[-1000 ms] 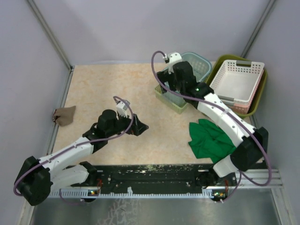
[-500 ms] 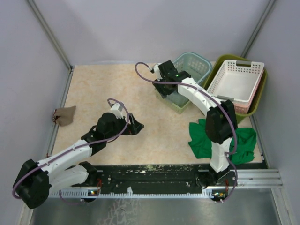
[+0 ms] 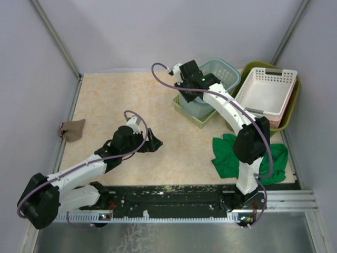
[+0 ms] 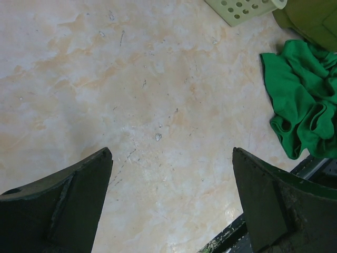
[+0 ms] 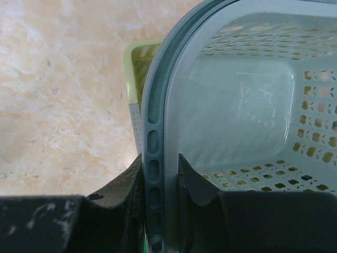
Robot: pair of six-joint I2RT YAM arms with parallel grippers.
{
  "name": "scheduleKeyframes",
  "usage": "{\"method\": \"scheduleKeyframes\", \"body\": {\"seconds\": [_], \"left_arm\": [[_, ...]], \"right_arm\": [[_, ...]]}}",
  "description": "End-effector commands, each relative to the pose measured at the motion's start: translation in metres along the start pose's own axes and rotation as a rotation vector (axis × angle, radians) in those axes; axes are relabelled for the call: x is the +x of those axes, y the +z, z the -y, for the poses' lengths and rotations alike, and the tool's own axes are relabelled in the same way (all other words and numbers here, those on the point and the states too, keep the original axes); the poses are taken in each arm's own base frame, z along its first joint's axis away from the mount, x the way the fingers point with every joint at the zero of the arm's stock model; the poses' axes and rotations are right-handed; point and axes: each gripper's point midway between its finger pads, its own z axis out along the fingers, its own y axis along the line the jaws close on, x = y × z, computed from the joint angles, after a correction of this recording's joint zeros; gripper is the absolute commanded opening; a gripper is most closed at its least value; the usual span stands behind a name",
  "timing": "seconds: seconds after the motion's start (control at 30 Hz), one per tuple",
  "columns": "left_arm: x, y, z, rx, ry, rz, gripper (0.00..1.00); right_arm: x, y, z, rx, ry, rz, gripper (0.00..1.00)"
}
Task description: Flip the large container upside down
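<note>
A dark olive-green tub stands at the back right with a white basket [image 3: 266, 92] resting in it; a corner of the tub [image 4: 316, 16] also shows in the left wrist view. My right gripper [image 3: 191, 95] is off to its left, shut on the rim of the large container, a teal perforated basket [image 3: 224, 71]. In the right wrist view the fingers [image 5: 159, 158] pinch that slotted rim [image 5: 154, 132] from both sides. My left gripper [image 3: 155, 141] hovers open over bare table, nothing between its fingers [image 4: 171, 151].
The teal basket sits inside a pale yellow-green basket [image 3: 192, 115]. A green cloth [image 3: 231, 158] lies crumpled at the front right by the right arm's base. A brown cloth [image 3: 72, 129] lies at the table's left edge. Walls enclose three sides.
My right gripper has closed from wide open onto the teal basket's rim, and the arm has folded in toward the baskets. The left arm has hardly moved.
</note>
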Motion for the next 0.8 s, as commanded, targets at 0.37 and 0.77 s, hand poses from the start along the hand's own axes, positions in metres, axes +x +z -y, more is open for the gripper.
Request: {"method": "scheduleKeyframes", "body": {"seconds": [0.37,0.77], "left_arm": [[-0.138,-0.043,-0.039,-0.198,-0.084,0.179,1.0],[-0.207,-0.138,-0.167,-0.523,-0.602,0.31,1.0]], "right_arm": [[-0.142,-0.246,0.001,-0.138,0.238,0.714,0.0],[-0.153,-0.314,-0.118,-0.994,0.485,1.062,0.0]]}}
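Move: The right gripper already has the large container by its left rim; the container's middle lies about 11 cm to that hand's right, 4 cm farther out and 6 cm lower. The light-green basket beneath it is centred some 7 cm right, 5 cm back and 14 cm down from the right hand. The white basket stands about 34 cm to the right, 2 cm farther out. From the left hand, the large container is roughly 24 cm ahead and 22 cm right. Keep the right fingers shut on the large container's rim and raise it about 25 cm away from the light-green basket, drawing back some 13 cm and then leftward as the wrist rolls about 65 degrees, left side up. Meanwhile swing the empty, open left gripper left, up and forward over the table's left side, turning it counter-clockwise. ##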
